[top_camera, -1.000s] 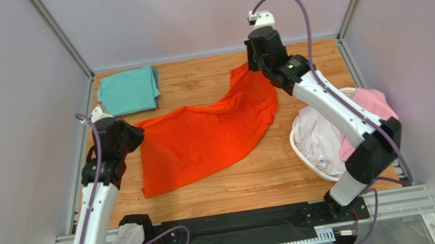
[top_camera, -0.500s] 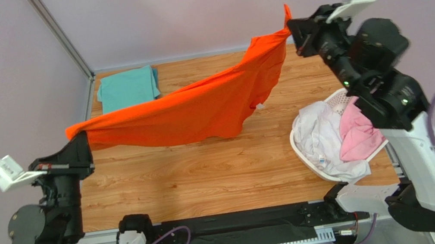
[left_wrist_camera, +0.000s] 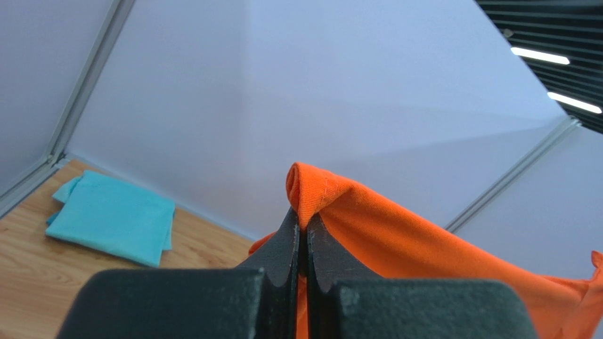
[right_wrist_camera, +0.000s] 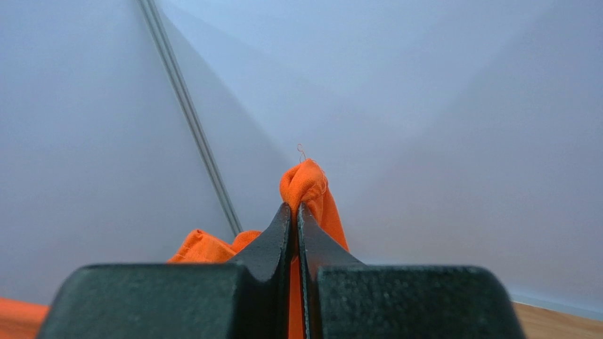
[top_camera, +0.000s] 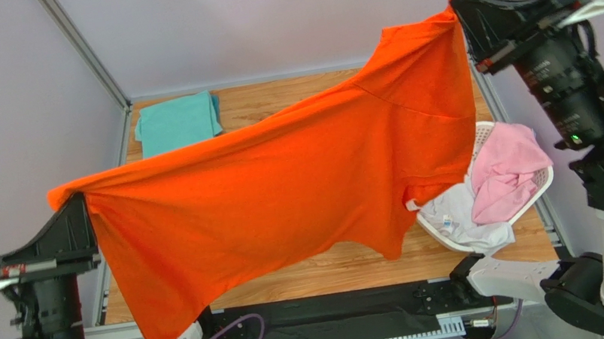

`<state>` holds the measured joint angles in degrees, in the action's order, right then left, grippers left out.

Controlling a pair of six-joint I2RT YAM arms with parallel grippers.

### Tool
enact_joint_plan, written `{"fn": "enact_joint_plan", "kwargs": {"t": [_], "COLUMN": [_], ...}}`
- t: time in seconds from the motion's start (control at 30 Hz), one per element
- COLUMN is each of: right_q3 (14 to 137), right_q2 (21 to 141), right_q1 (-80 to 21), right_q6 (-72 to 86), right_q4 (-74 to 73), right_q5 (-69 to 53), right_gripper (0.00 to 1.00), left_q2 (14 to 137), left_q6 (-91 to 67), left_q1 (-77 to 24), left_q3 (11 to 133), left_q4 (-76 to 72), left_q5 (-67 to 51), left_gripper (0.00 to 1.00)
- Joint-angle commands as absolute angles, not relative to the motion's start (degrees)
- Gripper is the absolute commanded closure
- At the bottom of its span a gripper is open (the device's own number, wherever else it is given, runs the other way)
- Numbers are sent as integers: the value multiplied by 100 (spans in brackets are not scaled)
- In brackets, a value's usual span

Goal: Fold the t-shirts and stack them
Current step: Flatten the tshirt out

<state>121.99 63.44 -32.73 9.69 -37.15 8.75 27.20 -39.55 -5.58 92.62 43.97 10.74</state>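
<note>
The orange-red t-shirt point(top_camera: 299, 188) hangs stretched in the air between both arms, high above the table. My left gripper point(top_camera: 76, 202) is shut on its far-left corner point(left_wrist_camera: 318, 194), and my right gripper point(top_camera: 458, 6) is shut on its far-right corner point(right_wrist_camera: 306, 185). The cloth drapes down toward the table's near edge and hides much of the wood. A folded teal-green t-shirt point(top_camera: 177, 124) lies flat at the far left corner, and it also shows as the teal-green t-shirt point(left_wrist_camera: 113, 219) in the left wrist view. Pale pink point(top_camera: 506, 169) and white point(top_camera: 458, 213) t-shirts sit bunched in the basket.
A white perforated basket point(top_camera: 507, 232) stands at the table's right edge. Metal frame posts point(top_camera: 82, 50) and grey walls close in the table on three sides. The wooden tabletop point(top_camera: 285, 99) shows at the back and the black rail point(top_camera: 329, 315) along the front.
Both arms have swung up and outward, lifting the orange-red t-shirt from a sagging band near the table into a wide sheet held high. The grips have not changed.
</note>
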Motion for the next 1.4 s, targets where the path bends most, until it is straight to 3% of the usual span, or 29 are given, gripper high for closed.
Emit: {"fn": "enact_joint_plan", "kwargs": {"t": [0.0, 0.1, 0.27, 0.3, 0.33, 0.43, 0.47, 0.5, 0.53, 0.57, 0.6, 0.67, 0.7, 0.77, 0.9, 1.23, 1.37], "right_q3": [12103, 11630, 10489, 10320, 10153, 9853, 9870, 9922, 9992, 10106, 10308, 10476, 10511, 10486, 10152, 7842, 7129], "right_q2": [7065, 7582, 8576, 8761, 9189, 10155, 10395, 10702, 10966, 11439, 11635, 11986, 12032, 11980, 11481, 9783, 9484], "right_q1": [-3270, -3208, -2541, -2383, -2321, -2241, -2241, -2241, -2241, -2250, -2241, -2241, -2250, -2250, -2259, -2672, -2742], "right_q6": [466, 290, 615, 694, 842, 941, 923, 914, 931, 949, 967, 1037, 1089, 1177, 1475, 2354, 2698], "right_q4": [-3630, -3279, -2524, -2366, -2112, -1891, -1855, -1863, -1976, -2065, -2266, -2416, -2452, -2513, -2689, -2690, -2646], "right_q5": [1440, 1985, 1566, 1425, 1137, 783, 739, 703, 729, 712, 703, 738, 773, 800, 747, 598, 457], "right_gripper": [100, 100, 100, 100, 100, 100, 100, 94, 86, 70, 43, 32, 16, 0, 0, 0, 0], "left_q2": [3409, 3866, 5058, 5297, 5822, 6955, 7222, 7486, 7923, 8102, 8243, 8446, 8464, 8411, 8069, 6646, 6609], "left_q6": [-3814, -3902, -4157, -4183, -4157, -4175, -4157, -4166, -4157, -4157, -4149, -4096, -4078, -3982, -3850, -3858, -3885], "left_q1": [-554, -554, -545, -545, -493, -344, -299, -238, -220, -194, -167, -167, -176, -176, -176, -377, -668], "left_q3": [8948, 8465, 7323, 7173, 6928, 6715, 6715, 6758, 6794, 6837, 6907, 6908, 6891, 6856, 6497, 5204, 4966], "left_q4": [4570, 4579, 4333, 4220, 4140, 3964, 3946, 3972, 3981, 4086, 4130, 4122, 4113, 4113, 4061, 3428, 3358], "left_q5": [1449, 1932, 2687, 2733, 2725, 2602, 2471, 2426, 2391, 2251, 2198, 2119, 2109, 1987, 1566, 308, 141], "left_gripper": [100, 100, 100, 95, 87, 48, 9, 1, 0, 0, 0, 0, 0, 0, 0, 0, 0]}}
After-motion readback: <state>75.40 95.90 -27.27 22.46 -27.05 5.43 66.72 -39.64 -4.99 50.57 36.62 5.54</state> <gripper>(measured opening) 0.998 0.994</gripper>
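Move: Each shut hand still holds a shoulder-side corner of the orange shirt, hung high between them. The left hand's corner goes to a table spot about 27 cm ahead, 3 cm left and 48 cm below; the folded teal shirt lies some 50 cm straight ahead, 47 cm below. The right hand's table spot is about 31 cm ahead, 8 cm left and 58 cm down; the laundry basket stands level with that hand, roughly 20 cm to its right, 52 cm lower. Swinging forward and steeply down together, both hands throw the orange shirt out over the table, about 30 cm forward, wrists tipping from slightly up to pointing down. The left opens first, while still well above the table, the right lower down; then, fingers wide, both draw back over the cloth, the right first rising a little, the left also easing right. ##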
